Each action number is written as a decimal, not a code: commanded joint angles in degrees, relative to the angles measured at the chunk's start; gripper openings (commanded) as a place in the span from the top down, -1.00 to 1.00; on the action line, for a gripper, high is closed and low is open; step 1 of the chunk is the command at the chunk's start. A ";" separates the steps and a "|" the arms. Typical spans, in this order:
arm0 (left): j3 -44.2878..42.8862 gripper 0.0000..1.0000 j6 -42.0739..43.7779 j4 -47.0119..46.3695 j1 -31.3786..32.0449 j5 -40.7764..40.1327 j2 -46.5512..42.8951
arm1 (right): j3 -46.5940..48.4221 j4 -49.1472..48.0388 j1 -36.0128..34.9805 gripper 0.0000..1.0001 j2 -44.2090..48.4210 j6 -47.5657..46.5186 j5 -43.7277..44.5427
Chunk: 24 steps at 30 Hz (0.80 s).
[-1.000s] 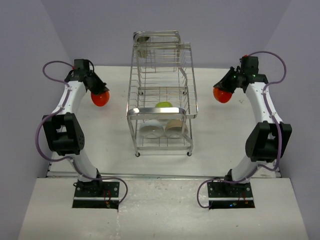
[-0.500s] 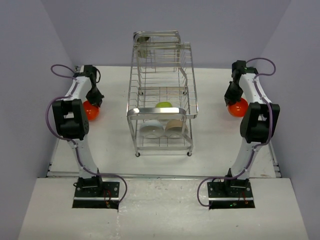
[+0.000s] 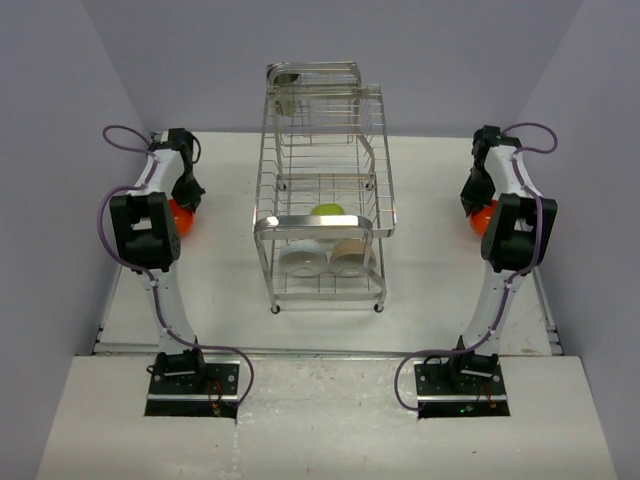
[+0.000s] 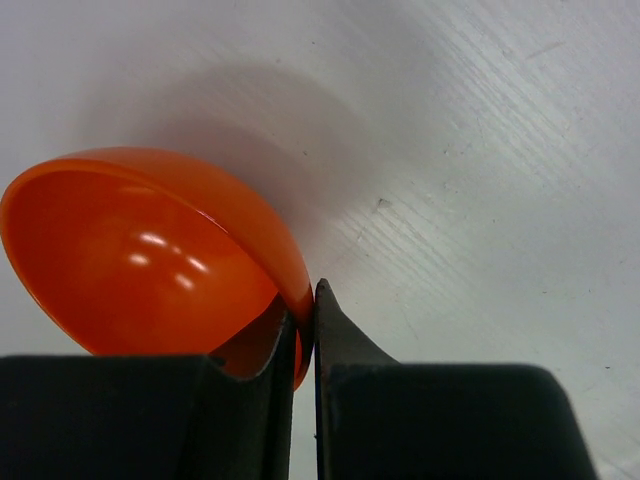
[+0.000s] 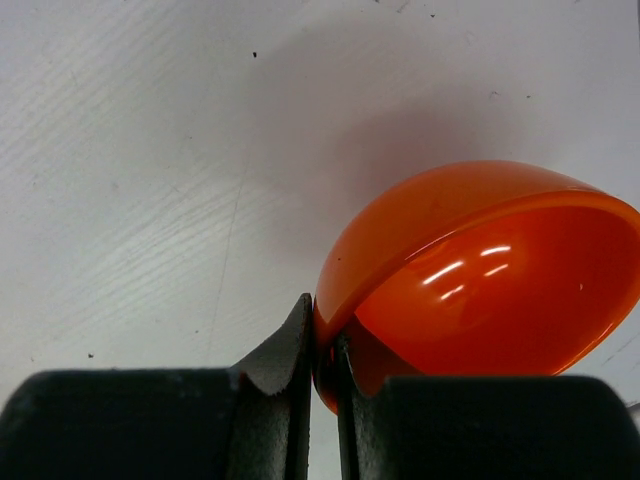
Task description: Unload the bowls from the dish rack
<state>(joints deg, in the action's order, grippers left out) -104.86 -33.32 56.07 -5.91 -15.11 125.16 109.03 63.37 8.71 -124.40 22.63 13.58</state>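
Observation:
The chrome wire dish rack (image 3: 325,180) stands mid-table. On its lower tiers sit a lime-green bowl (image 3: 327,211), a white bowl (image 3: 303,262) and a beige bowl (image 3: 349,258). My left gripper (image 3: 186,203) (image 4: 305,300) is shut on the rim of an orange bowl (image 3: 178,220) (image 4: 140,250), which is tilted low over the table at the far left. My right gripper (image 3: 477,203) (image 5: 322,320) is shut on the rim of a second orange bowl (image 3: 484,216) (image 5: 480,270), equally low at the far right. I cannot tell if either bowl touches the table.
A metal cup (image 3: 287,80) sits in the rack's top corner. Purple walls stand close behind both arms. The white table (image 3: 220,280) ends in a front edge just ahead of the arm bases.
Both arms have swung outward and down, carrying the orange bowls from mid-air beside the rack to low over the table near the side walls. Both grips are unchanged.

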 commanded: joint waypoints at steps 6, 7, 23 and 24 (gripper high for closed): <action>-1.75 1.00 0.10 -0.61 -1.56 0.70 1.22 | 4.17 1.14 -0.01 1.00 -3.04 -1.54 1.54; -1.75 1.00 0.01 -0.88 -1.56 1.05 1.22 | 4.34 1.22 -0.01 1.00 -3.22 -1.54 1.45; -4.57 0.24 -1.22 -1.58 -2.00 6.06 0.79 | 6.37 0.87 -0.01 0.30 -4.63 -2.24 0.39; -4.48 0.22 -1.39 -1.76 -1.91 6.41 0.52 | 6.37 0.79 -0.01 0.30 -4.54 -2.07 0.30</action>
<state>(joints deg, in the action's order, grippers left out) -107.18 -33.85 55.31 -7.33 -10.17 125.95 113.14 63.61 8.69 -128.29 21.02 13.80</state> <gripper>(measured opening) 0.382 0.343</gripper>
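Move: Each gripper holds a red bowl by its rim, fingers shut and pointing down; each bowl's middle lies some 3 cm back, 3 cm outboard (left for the left hand, right for the right) and 2 cm below. The left bowl is at the table, the right about 2 cm above. The dish rack's centre is some 8 cm back of both hands, about 37 cm right of the left and 40 cm left of the right. Its white bowl is 31 cm right and 12 cm back of the left hand; its tan bowl 35 cm left and 12 cm back of the right. Lower the right gripper about 2 cm to set its bowl on the table, while the left stays nearly in place over its own. Then open both grippers to about a third, letting go of the rims, and ease each hand about 1 cm forward, the right also rising 1 cm, with the rims still between the parted fingers. ##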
